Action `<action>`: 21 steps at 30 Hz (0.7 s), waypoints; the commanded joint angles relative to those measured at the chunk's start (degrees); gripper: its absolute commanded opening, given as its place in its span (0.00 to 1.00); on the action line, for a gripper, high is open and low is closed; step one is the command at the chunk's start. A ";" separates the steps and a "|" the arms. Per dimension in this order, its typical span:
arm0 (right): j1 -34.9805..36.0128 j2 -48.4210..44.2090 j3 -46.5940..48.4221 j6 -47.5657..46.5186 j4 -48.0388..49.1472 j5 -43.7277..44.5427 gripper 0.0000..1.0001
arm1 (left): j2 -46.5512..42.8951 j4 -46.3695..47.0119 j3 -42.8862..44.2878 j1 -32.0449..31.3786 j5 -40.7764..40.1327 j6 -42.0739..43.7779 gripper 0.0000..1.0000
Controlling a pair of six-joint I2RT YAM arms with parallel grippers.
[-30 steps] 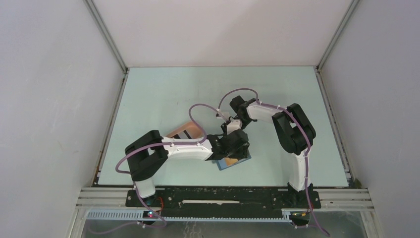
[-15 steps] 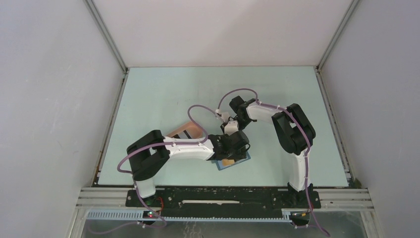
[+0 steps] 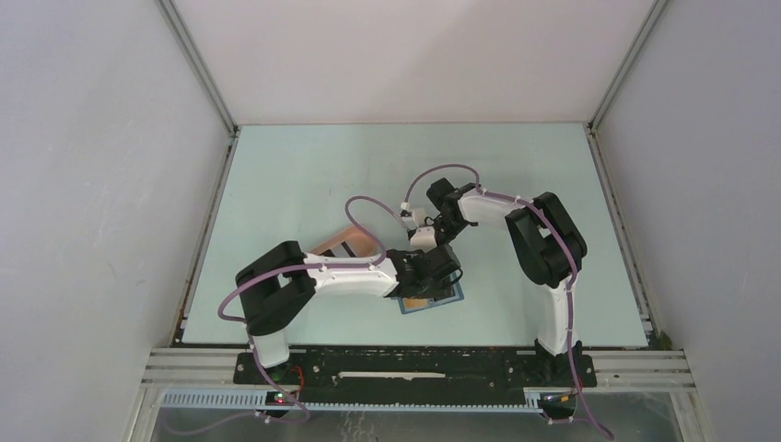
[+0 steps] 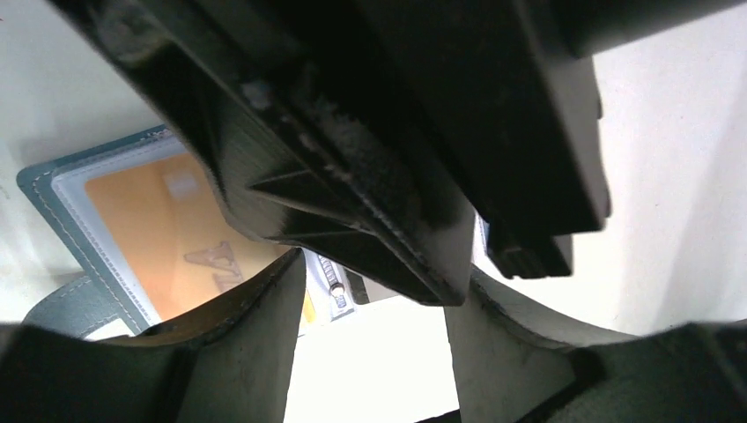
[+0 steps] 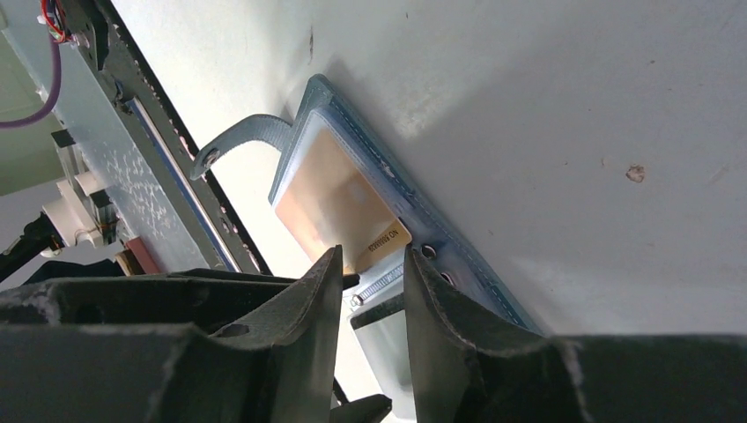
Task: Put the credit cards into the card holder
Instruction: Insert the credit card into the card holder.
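The blue card holder (image 3: pixel 435 302) lies open on the table near the front edge, its strap tab (image 5: pixel 238 137) sticking out. A tan-orange credit card (image 5: pixel 330 194) sits in its clear pocket (image 4: pixel 150 220), one corner poking out toward my right gripper (image 5: pixel 372 264). That gripper hovers just over the holder's fold, jaws a little apart with nothing clamped. My left gripper (image 4: pixel 370 308) is open beside it, one finger over the holder's edge and bare table between the fingers. The right gripper's black body fills most of the left wrist view. A black card shows in the holder's right half.
A pink tray (image 3: pixel 333 244) lies just behind the left forearm, left of the holder. Both grippers crowd together over the holder (image 3: pixel 428 267). The rail at the table's near edge (image 5: pixel 167 167) runs close to the holder.
My right gripper's jaws have spread apart. The holder and the left gripper have shifted slightly to the left.
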 commanded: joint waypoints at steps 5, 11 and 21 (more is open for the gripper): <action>-1.54 -3.33 1.72 -1.74 -0.61 -0.74 0.41 | -3.05 -2.41 -1.04 0.98 -3.21 -3.36 0.63; -2.32 -5.59 1.71 -4.10 -1.42 -1.58 0.44 | -6.88 -1.27 -1.51 0.98 -3.84 1.13 0.63; -4.38 -10.57 1.68 -11.20 -4.47 -5.60 0.40 | -20.91 10.24 -12.80 0.98 -4.14 13.32 0.63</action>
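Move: The silver credit card lies in the holder's right pocket, its middle about 3 cm ahead of the left hand point, level sideways and 2 cm below. For the right hand it is practically beneath, roughly 1 cm to the right and 2 cm down. The orange card in the other pocket is some 6 cm left of the silver one and 2 cm nearer the base. The pink tray stands about 21 cm to the left of the left hand and 9 cm farther out. Both grippers come free of the silver card and the holder. The left hand first slides barely 1 cm leftward along the near edge, towards the fold, then lifts about 5 cm while drifting farther left. The right hand climbs some 4 cm, easing forward and to the right with a slight tilt; neither hand's fingers change their opening. ##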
